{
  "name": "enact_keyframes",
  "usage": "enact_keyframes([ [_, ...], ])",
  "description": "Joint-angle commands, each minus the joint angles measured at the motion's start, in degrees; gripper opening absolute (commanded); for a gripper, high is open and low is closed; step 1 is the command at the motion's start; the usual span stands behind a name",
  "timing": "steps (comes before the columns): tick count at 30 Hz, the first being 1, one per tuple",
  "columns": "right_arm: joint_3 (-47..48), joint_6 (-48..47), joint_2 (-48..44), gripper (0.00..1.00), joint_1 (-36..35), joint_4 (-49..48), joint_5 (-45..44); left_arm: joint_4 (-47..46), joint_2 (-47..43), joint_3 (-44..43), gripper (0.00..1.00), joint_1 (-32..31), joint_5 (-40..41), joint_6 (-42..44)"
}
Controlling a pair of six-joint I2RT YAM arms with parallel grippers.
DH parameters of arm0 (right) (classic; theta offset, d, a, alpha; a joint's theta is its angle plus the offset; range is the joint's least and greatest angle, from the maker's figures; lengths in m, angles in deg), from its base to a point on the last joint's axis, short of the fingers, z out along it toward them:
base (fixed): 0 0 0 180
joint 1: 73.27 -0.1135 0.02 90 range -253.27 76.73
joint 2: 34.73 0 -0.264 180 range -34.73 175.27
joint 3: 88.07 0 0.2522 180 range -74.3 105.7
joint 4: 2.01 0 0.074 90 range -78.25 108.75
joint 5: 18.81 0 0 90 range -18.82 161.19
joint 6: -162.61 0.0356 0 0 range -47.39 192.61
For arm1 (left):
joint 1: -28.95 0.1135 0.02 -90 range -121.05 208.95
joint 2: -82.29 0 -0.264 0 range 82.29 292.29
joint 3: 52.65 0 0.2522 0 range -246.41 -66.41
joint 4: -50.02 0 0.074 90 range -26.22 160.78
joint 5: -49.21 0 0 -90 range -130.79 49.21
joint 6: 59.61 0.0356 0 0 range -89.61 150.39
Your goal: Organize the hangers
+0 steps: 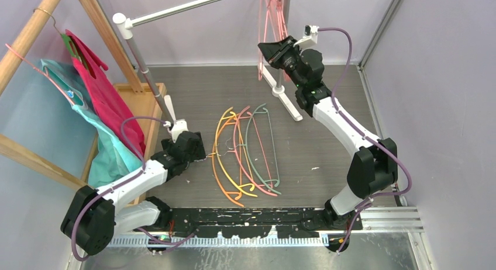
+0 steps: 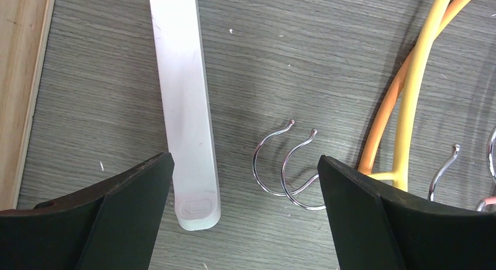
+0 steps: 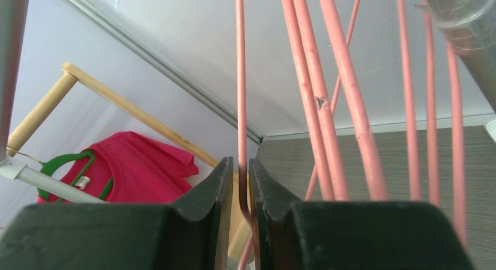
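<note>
Several bare hangers (image 1: 245,153) lie side by side on the grey table: orange, yellow, pink and pale green. My left gripper (image 1: 196,150) is open and empty just left of their hooks. In the left wrist view its jaws (image 2: 245,159) stand wide apart, with two silver hooks (image 2: 286,168) on the table between them, and a yellow hanger (image 2: 416,89) and an orange one (image 2: 383,121) at right. Several pink wire hangers (image 1: 272,24) hang from the grey rail (image 1: 187,8). My right gripper (image 1: 269,49) is raised beside them and is slightly open around one thin pink wire (image 3: 240,94).
A white rack foot (image 2: 184,106) lies by my left finger; another foot (image 1: 285,97) is under the right arm. A wooden rack (image 1: 137,92) at left holds magenta (image 1: 99,89) and teal (image 1: 102,147) garments. More pink wires (image 3: 327,94) crowd the right gripper.
</note>
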Motion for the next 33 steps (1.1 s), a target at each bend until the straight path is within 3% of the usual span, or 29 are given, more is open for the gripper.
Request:
enact_keyframes([
  [1, 0.1, 0.7, -0.9, 0.29, 0.4, -3.5, 1.8, -0.7, -0.1, -1.8, 0.98, 0.3, 2.0, 0.3],
  [4, -1.6, 0.1, -2.8, 0.45, 0.4, -3.4, 1.8, -0.7, -0.1, -1.8, 0.98, 0.3, 1.9, 0.3],
  [10, -6.3, -3.7, -9.2, 0.61, -0.2, -1.8, 0.0, -1.2, 0.2, -1.8, 0.98, 0.3, 1.9, 0.3],
  [15, -11.5, -13.3, -17.3, 0.64, -3.4, 4.0, -9.4, -1.7, 1.4, -1.9, 0.98, 0.3, 1.3, 0.0],
  [18, -14.4, -21.9, -22.2, 0.66, -7.1, 9.7, -23.1, -1.7, 1.9, -2.0, 0.98, 0.3, 1.4, 0.0],
  [24, -20.3, -30.7, -27.1, 0.68, -12.0, 16.6, -39.5, -1.0, 2.0, -2.8, 0.98, 0.3, 1.9, 0.5],
  [28, -26.0, -31.0, -30.9, 0.68, -12.8, 17.9, -44.4, -1.0, 2.3, -3.1, 0.98, 0.3, 2.0, 0.7],
  [33, -30.0, -29.9, -32.9, 0.68, -13.7, 21.9, -43.9, -1.5, 3.5, -3.4, 0.98, 0.3, 1.4, 0.3],
])
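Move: Below and behind the right hand, the green hanger on the table is centred roughly 21 cm back, 2 cm right and 41 cm down; the table's pink hanger lies about 5 cm left of it. Around the fingers, the hanging pink bunch centres some 4 cm ahead and 4 cm right, with the rack's right post 3 cm ahead and 8 cm right. From the idle left hand, the green hanger is about 28 cm right, level fore-and-aft and 6 cm lower. Letting go of the pink hanger still pinched at the right end of the rod, the right fingers open to about two-thirds. The hand dips slightly, draws back, then swings right and drops towards the table hangers, ending some 12 cm back, 11 cm right and 11 cm lower, while the wrist rolls right side up about 35 degrees and turns clockwise nearly 30. ##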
